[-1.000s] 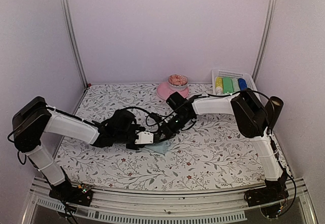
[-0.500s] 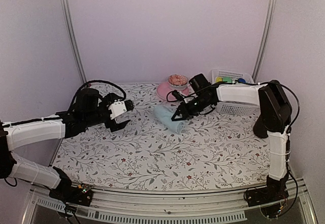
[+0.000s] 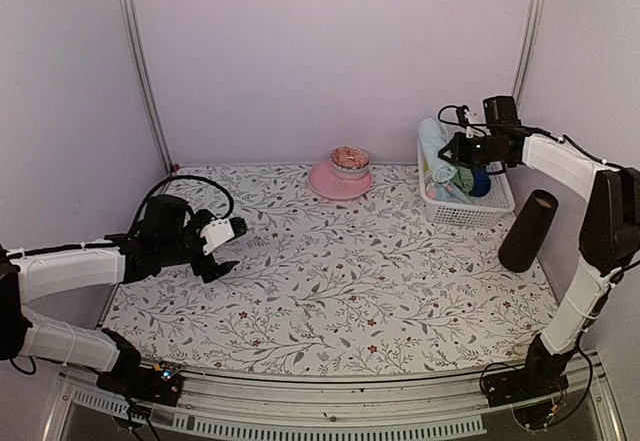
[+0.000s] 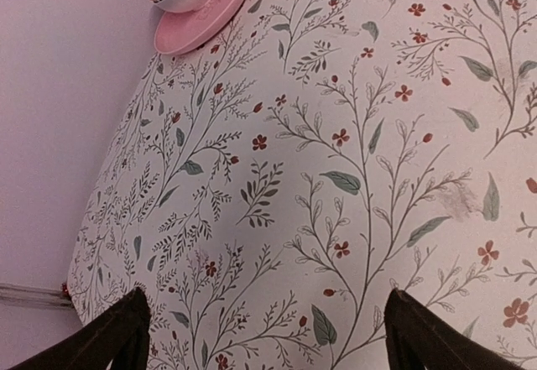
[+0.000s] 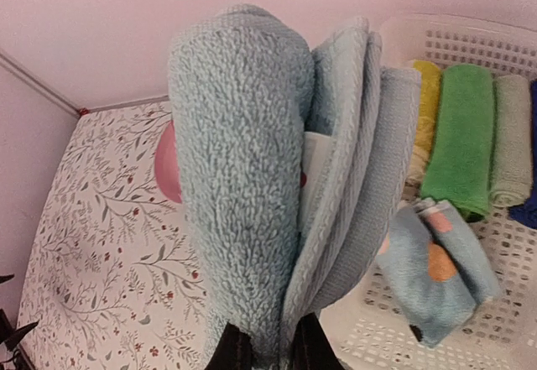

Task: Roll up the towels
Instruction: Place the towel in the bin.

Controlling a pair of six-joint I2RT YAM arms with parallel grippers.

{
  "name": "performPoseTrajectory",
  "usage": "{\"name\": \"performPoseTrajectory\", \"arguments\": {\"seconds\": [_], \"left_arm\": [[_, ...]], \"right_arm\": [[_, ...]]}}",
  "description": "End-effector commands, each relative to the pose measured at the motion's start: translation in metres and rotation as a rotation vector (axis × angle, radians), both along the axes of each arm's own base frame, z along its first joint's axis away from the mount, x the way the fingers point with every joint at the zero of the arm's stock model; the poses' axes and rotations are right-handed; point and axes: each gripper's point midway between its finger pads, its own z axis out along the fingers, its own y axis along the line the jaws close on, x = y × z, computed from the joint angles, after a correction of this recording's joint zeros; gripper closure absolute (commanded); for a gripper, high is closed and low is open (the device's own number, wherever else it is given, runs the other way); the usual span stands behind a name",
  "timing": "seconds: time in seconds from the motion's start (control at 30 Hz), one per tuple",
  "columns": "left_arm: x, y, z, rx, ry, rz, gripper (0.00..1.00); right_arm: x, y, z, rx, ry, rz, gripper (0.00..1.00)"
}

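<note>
A rolled pale blue towel hangs upright in my right gripper, whose two dark fingers pinch its lower end. In the top view this towel and the right gripper are held above the left part of the white basket. Inside the basket lie rolled towels: yellow, green, a pale one, and a blue one with orange spots. My left gripper hovers low over the left of the table, open, with only tablecloth between its fingers.
A pink plate with a small patterned bowl stands at the back middle. A dark cylinder stands right of the basket. The floral tablecloth covers the table. Walls close in on three sides.
My right arm has carried the rolled towel from the table's middle up and right to above the basket. My left gripper has opened and drawn back to the left.
</note>
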Motion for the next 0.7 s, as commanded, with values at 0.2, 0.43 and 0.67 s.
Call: {"name": "performPoseTrajectory", "arguments": {"seconds": [0.2,0.43,0.67], "left_arm": [[-0.002,0.003,0.001,-0.032,0.01,0.017,0.03],[-0.001,0.004,-0.005,-0.019,0.022,0.026,0.03],[0.0,0.005,-0.007,-0.015,0.021,0.03,0.03]], "right_arm": [[0.02,-0.111,-0.045,-0.204,0.106,-0.31,0.98],[0.017,-0.126,-0.088,-0.293,0.218,-0.337,0.98],[0.011,-0.14,-0.12,-0.342,0.318,-0.338,0.98]]}}
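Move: I hold the rolled light-blue towel in my right hand. The bin's middle lies about 8 cm to the right, 4 cm ahead and 17 cm below it. In the bin, the green towel is some 10 cm ahead and 3 cm right, the dark blue one 10 cm ahead and 11 cm right, and the spotted towel 1 cm ahead and 5 cm right. From my left hand the bin is about 22 cm ahead, 57 cm right and slightly below. I swing my right hand about 13 cm to the right, past the spotted towel to above the bin's free right side, then sink about 11 cm towards the bin, still easing right. On the way the wrist turns some 20 degrees clockwise and tips the fingers more steeply down; they keep their pinch on the rolled towel. ##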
